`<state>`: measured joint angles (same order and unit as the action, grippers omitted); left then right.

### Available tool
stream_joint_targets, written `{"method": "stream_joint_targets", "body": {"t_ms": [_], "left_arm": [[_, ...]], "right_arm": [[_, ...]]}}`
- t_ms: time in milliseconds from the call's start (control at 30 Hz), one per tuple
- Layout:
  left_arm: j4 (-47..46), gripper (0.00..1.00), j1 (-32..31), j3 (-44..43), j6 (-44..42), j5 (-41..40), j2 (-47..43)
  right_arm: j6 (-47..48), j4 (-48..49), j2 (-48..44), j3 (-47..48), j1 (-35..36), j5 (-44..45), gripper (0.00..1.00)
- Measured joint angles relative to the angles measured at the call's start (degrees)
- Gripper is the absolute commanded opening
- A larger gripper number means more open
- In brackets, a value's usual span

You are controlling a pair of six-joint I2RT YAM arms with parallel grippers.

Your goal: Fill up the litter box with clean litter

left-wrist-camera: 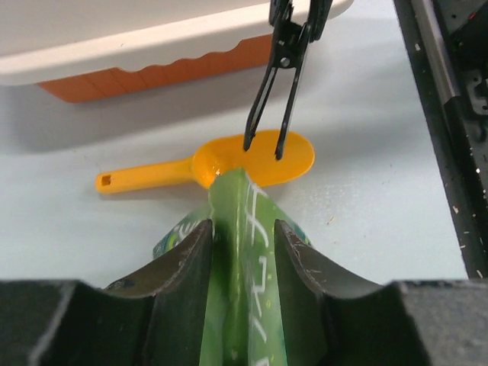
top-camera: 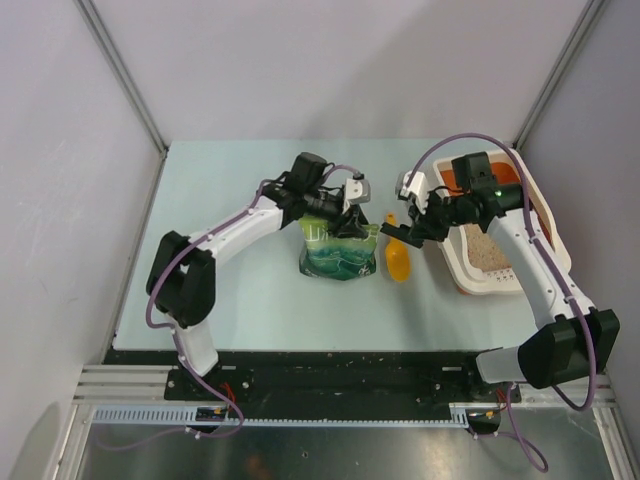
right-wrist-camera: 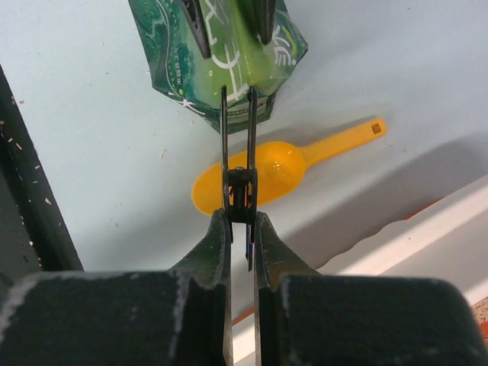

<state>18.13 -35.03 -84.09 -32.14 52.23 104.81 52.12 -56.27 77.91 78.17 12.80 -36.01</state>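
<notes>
The litter box (top-camera: 553, 238), a white tray with an orange inside, stands at the right and holds pale beige clean litter (top-camera: 487, 250). A green printed bag (top-camera: 340, 255) stands upright at the table's middle. My left gripper (left-wrist-camera: 242, 229) is open, its jaws apart on either side of the bag's folded top (left-wrist-camera: 240, 252). My right gripper (right-wrist-camera: 240, 217) is shut on a black spring clip (right-wrist-camera: 238, 145). The clip's two prongs are spread and point at the bag's top corner, above an orange scoop (right-wrist-camera: 263, 175).
The orange scoop (top-camera: 398, 262) lies flat on the table between the bag and the litter box, handle pointing away from the arms' bases. The litter box's white rim (left-wrist-camera: 152, 38) runs just beyond the scoop. Grey walls enclose the table on three sides.
</notes>
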Motion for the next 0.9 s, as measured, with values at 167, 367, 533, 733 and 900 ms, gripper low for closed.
{"method": "stream_joint_targets", "body": {"t_ms": [167,367,533,733,900], "left_arm": [[0.1,0.3,1.7,2.5,-2.0,-0.9,-2.8],[0.5,0.18,2.2,3.0,-2.9,-1.0,-3.2],[0.7,0.1,2.2,3.0,-2.9,-0.9,-3.2],[0.9,0.07,2.2,3.0,-2.9,-0.8,-3.2],[1.1,0.07,2.2,3.0,-2.9,-0.8,-3.2]], "right_arm": [[1.1,0.6,0.6,0.0,1.0,2.0,0.0],[1.6,2.1,1.8,-0.1,1.5,3.8,0.0],[2.6,2.6,2.2,-0.1,2.1,3.9,0.0],[3.9,2.6,2.9,-0.1,2.8,3.1,0.0],[5.0,2.9,4.4,0.0,3.6,2.7,0.0]]}}
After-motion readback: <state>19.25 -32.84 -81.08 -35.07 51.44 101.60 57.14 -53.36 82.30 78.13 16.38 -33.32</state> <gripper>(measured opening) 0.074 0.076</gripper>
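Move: The bag's top edge runs between the left hand's open fingers, its middle some 2 cm to that hand's left and 1 cm below; the black clip held by the right hand is about 13 cm to the left hand's right, level in height. From the right hand, the bag's top right corner lies about 9 cm left, 3 ahead and 5 below. The yellow scoop lies roughly 7 cm left, 6 ahead and 18 below the right hand. The bag's top edge is pinched afresh: the left hand slides about 2 cm left along it, then stays there while its fingers close. The right hand, still gripping the black clip, eases forward and down, then left and further down, some 3 cm altogether, turning slightly counter-clockwise and bringing the clip's open prongs around the bag's top right corner. ##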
